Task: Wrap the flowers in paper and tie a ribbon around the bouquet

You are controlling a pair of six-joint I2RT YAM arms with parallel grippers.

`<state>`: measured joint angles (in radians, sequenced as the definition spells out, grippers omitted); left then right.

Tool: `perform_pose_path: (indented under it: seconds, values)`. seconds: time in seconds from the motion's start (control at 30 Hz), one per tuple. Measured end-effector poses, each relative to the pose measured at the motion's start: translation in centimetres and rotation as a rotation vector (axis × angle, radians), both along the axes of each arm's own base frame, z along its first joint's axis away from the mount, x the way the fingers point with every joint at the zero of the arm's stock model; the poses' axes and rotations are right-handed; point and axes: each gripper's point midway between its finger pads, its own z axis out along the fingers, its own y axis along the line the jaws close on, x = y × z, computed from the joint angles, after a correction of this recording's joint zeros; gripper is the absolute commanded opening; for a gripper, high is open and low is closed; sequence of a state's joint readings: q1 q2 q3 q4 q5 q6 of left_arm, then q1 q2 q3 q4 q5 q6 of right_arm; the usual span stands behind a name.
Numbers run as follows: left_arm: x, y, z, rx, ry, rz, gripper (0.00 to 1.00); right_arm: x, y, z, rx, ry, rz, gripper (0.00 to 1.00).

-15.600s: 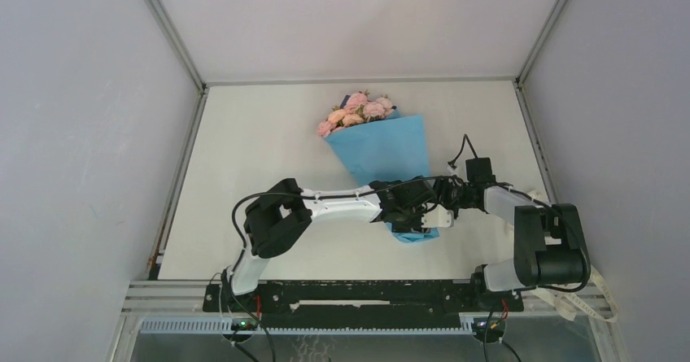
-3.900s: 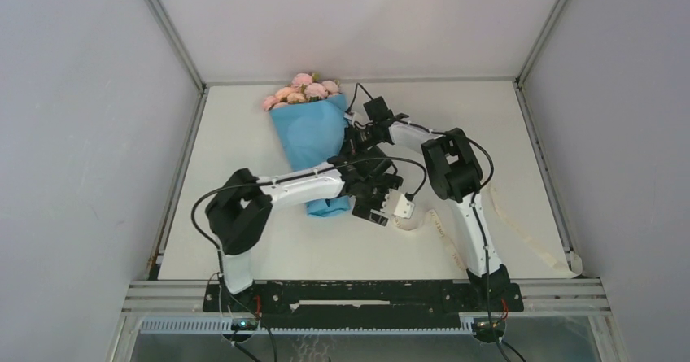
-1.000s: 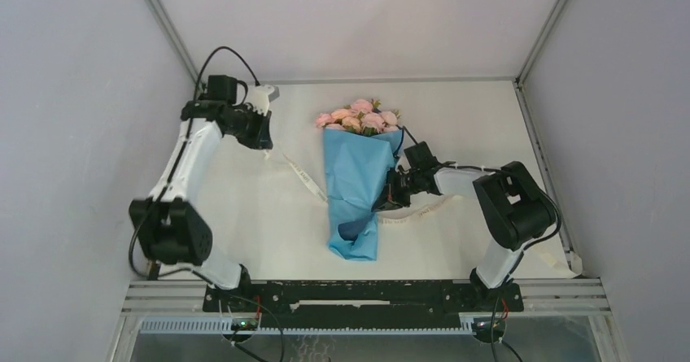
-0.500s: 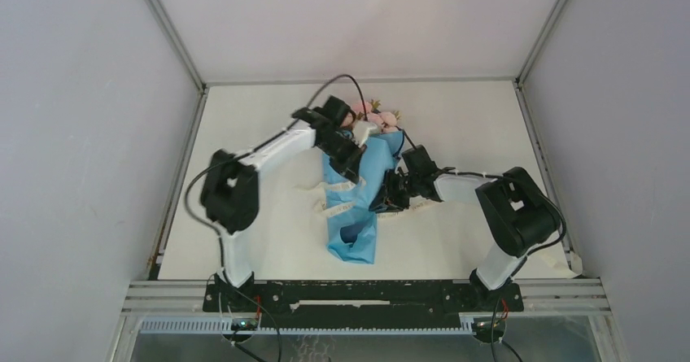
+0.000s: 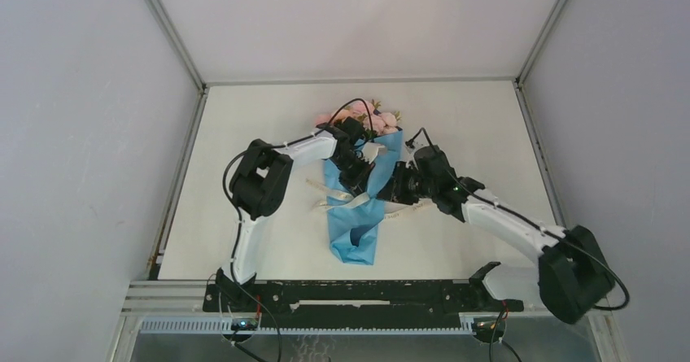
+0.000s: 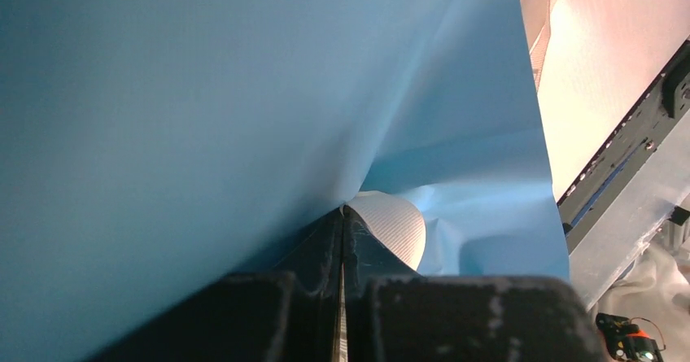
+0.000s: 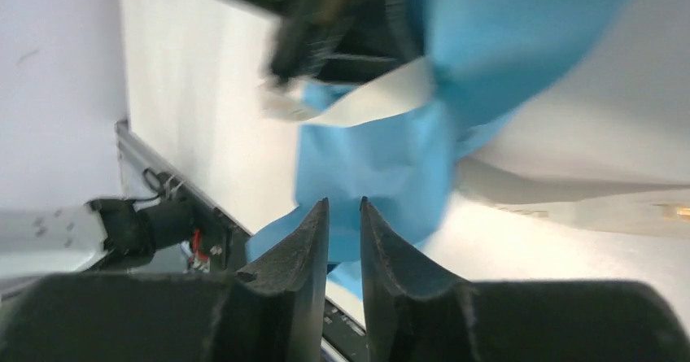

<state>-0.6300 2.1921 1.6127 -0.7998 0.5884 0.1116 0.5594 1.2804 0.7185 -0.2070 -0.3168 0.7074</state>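
Note:
The bouquet lies lengthwise mid-table, its pink flowers (image 5: 362,120) at the far end and the light-blue paper (image 5: 355,232) cone tapering toward me. The cream ribbon (image 5: 335,205) crosses the cone's middle. My left gripper (image 5: 358,179) hovers over the cone, shut on the ribbon (image 6: 395,228), which curls out from between the fingertips against the paper (image 6: 203,93). My right gripper (image 5: 389,193) is at the cone's right edge. In its wrist view the right gripper (image 7: 344,203) stands slightly open and empty, the paper (image 7: 382,159) and ribbon (image 7: 370,102) beyond it.
More ribbon (image 5: 411,210) trails on the table right of the cone, also visible as a pale band (image 7: 569,207). The black frame rail (image 5: 366,290) runs along the near edge. Grey walls close in the left, right and far sides.
My left gripper swung from the far left corner across to the cone's middle, drawing the ribbon over the paper. My right gripper is closing, and its arm now stretches out from the right.

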Motion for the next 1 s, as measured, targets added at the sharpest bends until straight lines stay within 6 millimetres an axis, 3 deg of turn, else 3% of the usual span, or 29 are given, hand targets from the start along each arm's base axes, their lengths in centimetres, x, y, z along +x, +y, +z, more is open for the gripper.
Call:
perform_pose_path:
  seconds: [0.13, 0.2, 0.33, 0.47, 0.63, 0.83, 1.0]
  values:
    - [0.0, -0.1, 0.0, -0.006, 0.002, 0.005, 0.00, -2.3, 3.4, 4.2, 0.072, -0.211, 0.202, 0.09]
    - [0.0, -0.2, 0.0, -0.011, 0.003, 0.005, 0.00, -3.2, 5.4, 4.6, 0.097, -0.272, 0.306, 0.04]
    - [0.2, -0.2, 0.0, -0.020, 0.009, 0.011, 0.00, -4.6, 8.9, 1.7, 0.055, -0.304, 0.492, 0.01]
    - [0.3, -0.1, 0.0, -0.025, 0.016, 0.022, 0.00, -6.8, 10.9, -1.9, -0.003, -0.305, 0.643, 0.00]
    - [0.3, -0.1, 0.0, -0.029, 0.028, 0.030, 0.00, -10.3, 11.5, -5.8, -0.036, -0.246, 0.780, 0.00]
    - [0.2, -0.2, 0.0, -0.036, 0.043, 0.036, 0.00, -14.0, 9.6, -8.9, -0.061, -0.183, 0.810, 0.00]
    - [0.2, -0.2, -0.1, -0.037, 0.045, 0.037, 0.00, -16.4, 9.5, -8.6, -0.078, -0.177, 0.845, 0.00]
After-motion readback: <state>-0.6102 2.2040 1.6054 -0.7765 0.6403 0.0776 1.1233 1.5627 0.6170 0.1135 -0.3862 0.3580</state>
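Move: The paper's near end lies some 10 cm back and 11 cm left of the right hand, about 9 cm below it. The ribbon crossing is 10 cm left and 3 cm ahead of that hand, with the right ribbon tail almost under it, 2 cm to its right. The left hand has the ribbon crossing right at its shut fingertips, level with it in both directions; the paper's near end is about 15 cm back and 2 cm left of that hand. Hold the left gripper still and shut at the ribbon crossing on the wrapped paper. Lift the right gripper clear by about 5 cm while swinging it left, shutting its fingers on the way, then sink it and sweep back some 16 cm overall onto the paper's near end, turning about 50 degrees counter-clockwise. With shut fingertips, drag the paper towards the bases. ##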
